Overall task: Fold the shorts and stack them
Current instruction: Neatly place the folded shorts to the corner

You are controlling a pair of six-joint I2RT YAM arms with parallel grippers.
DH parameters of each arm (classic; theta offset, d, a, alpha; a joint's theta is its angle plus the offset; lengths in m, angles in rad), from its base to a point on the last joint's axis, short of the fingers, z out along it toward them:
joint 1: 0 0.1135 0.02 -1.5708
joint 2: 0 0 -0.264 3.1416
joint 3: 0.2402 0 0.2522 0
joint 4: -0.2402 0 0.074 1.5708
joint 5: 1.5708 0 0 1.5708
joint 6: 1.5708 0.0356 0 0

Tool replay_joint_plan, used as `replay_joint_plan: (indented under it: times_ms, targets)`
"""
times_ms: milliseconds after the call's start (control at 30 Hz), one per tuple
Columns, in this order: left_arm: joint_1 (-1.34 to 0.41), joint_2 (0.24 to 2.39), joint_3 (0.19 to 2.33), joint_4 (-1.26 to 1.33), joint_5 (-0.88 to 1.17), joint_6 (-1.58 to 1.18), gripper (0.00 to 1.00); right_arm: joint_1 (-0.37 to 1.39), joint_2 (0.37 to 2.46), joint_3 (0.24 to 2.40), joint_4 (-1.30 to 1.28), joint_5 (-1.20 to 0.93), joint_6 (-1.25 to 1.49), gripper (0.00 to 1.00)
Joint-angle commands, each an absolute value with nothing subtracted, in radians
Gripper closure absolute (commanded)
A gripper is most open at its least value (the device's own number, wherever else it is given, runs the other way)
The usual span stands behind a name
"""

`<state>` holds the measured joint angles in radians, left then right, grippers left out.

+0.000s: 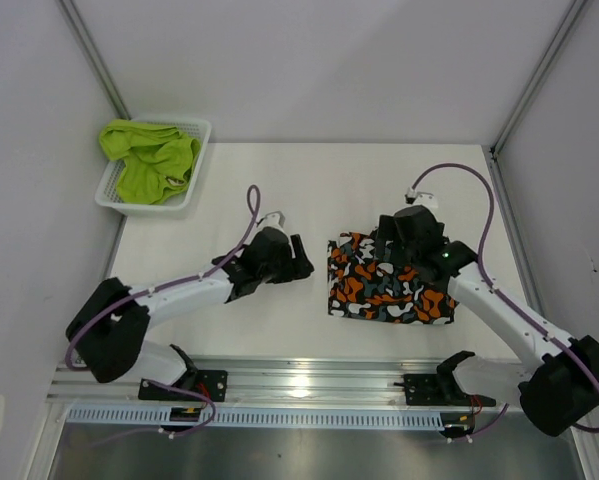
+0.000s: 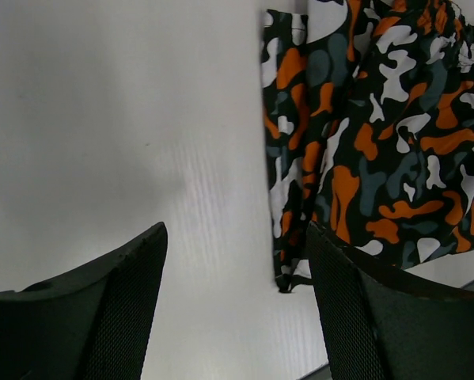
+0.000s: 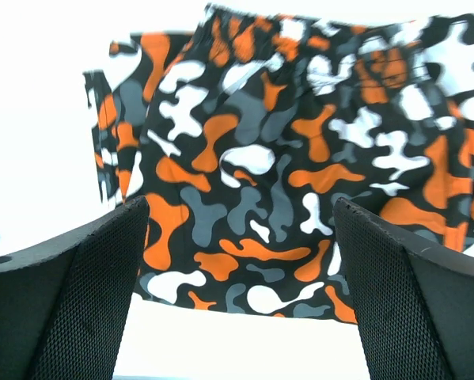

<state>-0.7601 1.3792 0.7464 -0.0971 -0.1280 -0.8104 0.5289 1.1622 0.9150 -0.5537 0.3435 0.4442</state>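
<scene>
The camouflage shorts (image 1: 389, 292) lie folded flat on the white table, right of centre. The lime green shorts (image 1: 149, 158) are bunched in the basket at the back left. My left gripper (image 1: 301, 257) hovers just left of the camouflage shorts, open and empty. In the left wrist view, the left gripper (image 2: 237, 305) has bare table between its fingers, and the camouflage shorts (image 2: 379, 142) lie to the upper right. My right gripper (image 1: 389, 245) hangs over their far edge. Seen from the right wrist, that right gripper (image 3: 240, 269) stands wide open above the camouflage shorts (image 3: 284, 182), holding nothing.
A white mesh basket (image 1: 201, 150) stands at the table's back left corner. White walls close in the table on three sides. The metal rail (image 1: 299, 385) with both arm bases runs along the near edge.
</scene>
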Motion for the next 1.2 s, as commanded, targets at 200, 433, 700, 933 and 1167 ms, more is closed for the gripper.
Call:
replay_joint_plan:
  times_ms: [200,433,700,933,1167]
  targets:
    - [-0.845,1.659,0.893,0.124,-0.092,-0.916,0.29,0.454,1.017,0.931,-0.571,0.315,0.472,0.01]
    - [-0.87,1.765,0.939,0.193,-0.064,-0.917,0.27,0.394,0.973,0.916,-0.575,0.233,0.465,0.0]
    - [-0.89,1.842,0.96,0.307,-0.028,-0.897,0.26,0.353,0.951,0.913,-0.577,0.17,0.453,0.01]
    - [-0.897,1.911,1.02,0.264,-0.029,-0.884,0.46,0.333,0.951,0.896,-0.56,0.134,0.454,0.01]
    - [-0.926,1.983,1.101,0.258,-0.035,-0.778,1.0,0.327,0.948,0.899,-0.555,0.106,0.454,0.0]
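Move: The folded shorts lie flat to the right of my open left hand: their middle is about 25 cm to its right and roughly 1 cm back, some 7 cm below, with the near (left) edge only about 9 cm to its right and level fore and aft. My empty right hand hangs over them, their middle some 14 cm beneath it and about 3 cm to its right. Nothing else lies near. I sweep my open left hand about 14 cm to the right, sinking some 6 cm on the way and edging slightly forward, onto the left edge of the folded shorts about midway along it; there I shut the fingers and pinch the cloth at the table. Meanwhile my right hand, still open and empty, rises about 4 cm off the shorts, drifts 3 cm right and rolls its left side up a little. ##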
